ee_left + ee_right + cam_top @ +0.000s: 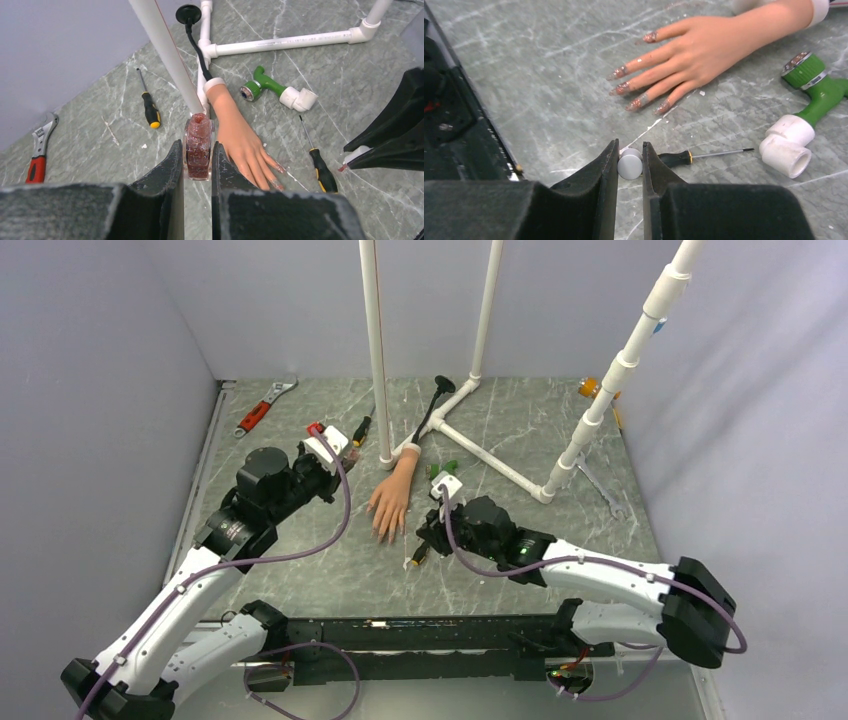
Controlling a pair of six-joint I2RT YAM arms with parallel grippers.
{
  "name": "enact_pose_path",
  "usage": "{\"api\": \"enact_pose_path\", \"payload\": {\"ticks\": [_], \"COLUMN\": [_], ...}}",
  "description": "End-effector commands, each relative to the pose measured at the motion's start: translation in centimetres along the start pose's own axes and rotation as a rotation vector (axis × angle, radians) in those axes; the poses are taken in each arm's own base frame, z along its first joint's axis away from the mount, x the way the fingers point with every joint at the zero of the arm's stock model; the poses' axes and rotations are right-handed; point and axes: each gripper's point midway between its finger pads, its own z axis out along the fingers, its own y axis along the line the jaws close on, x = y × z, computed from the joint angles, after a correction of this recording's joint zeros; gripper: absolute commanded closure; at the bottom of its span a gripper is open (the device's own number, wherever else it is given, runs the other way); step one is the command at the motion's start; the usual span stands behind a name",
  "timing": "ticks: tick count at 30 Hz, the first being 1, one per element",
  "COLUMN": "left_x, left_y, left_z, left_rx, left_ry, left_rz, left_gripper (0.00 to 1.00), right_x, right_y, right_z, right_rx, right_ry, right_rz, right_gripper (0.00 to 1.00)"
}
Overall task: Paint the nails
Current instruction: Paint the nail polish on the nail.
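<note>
The peach mannequin hand (392, 502) lies palm down on the table, fingers toward the arms. In the right wrist view its nails (622, 88) carry glittery reddish polish. My left gripper (197, 146) is shut on an uncapped bottle of red glitter polish (198, 135), held upright just left of the hand. My right gripper (630, 150) is shut on the round grey brush cap (630, 166), a short way from the fingertips. The brush's red tip (342, 167) shows in the left wrist view, clear of the nails.
A white PVC pipe frame (378, 350) stands behind the hand. A green and white fitting (809, 100) and a black screwdriver (679, 158) lie by my right gripper. Another screwdriver (150, 110) and a red-handled wrench (262, 410) lie at the left.
</note>
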Motion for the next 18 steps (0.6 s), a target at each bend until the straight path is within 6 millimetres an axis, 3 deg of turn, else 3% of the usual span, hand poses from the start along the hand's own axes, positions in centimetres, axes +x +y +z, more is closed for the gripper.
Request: {"api": "enact_pose_path", "payload": {"ticks": [1,12,18], "left_x": [-1.6,-1.7,-2.0], "left_y": [1.2,1.0,1.0], "left_z": [-0.5,-0.7,-0.8], "left_rx": [-0.059,-0.055,-0.054], "left_ry": [-0.054,-0.058,-0.062], "left_rz": [0.013,0.009,0.004], "left_gripper": [1.0,1.0,1.0], "right_x": [-1.9,-0.2,-0.1], "right_y": [-0.1,-1.2,-2.8], "right_z": [1.7,5.7,6.9], "right_rx": [-0.008,0.027,0.086], "right_ry": [-0.133,-0.14,-0.154], "right_rz": [-0.052,-0.052,-0.013], "right_gripper": [1.0,1.0,1.0]}}
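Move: The white-capped brush is in my right hand. The nearest nail, on the rubber hand's rightmost finger, lies about 6 cm ahead, 5 cm to the left and some 11 cm below. Down on the table a screwdriver handle sits roughly 3 cm ahead and 1 cm left; the green fitting is about 21 cm ahead and 6 cm right. From my left hand, that nail is about 9 cm right, 2 cm back and 25 cm down. I lower the brush in my right hand about 6 cm towards the nearest nail, first nearly straight down, then slanting forward and left over the table by some 4 cm and 3 cm while still sinking. My right fingers stay shut on the cap and the wrist hardly turns. ##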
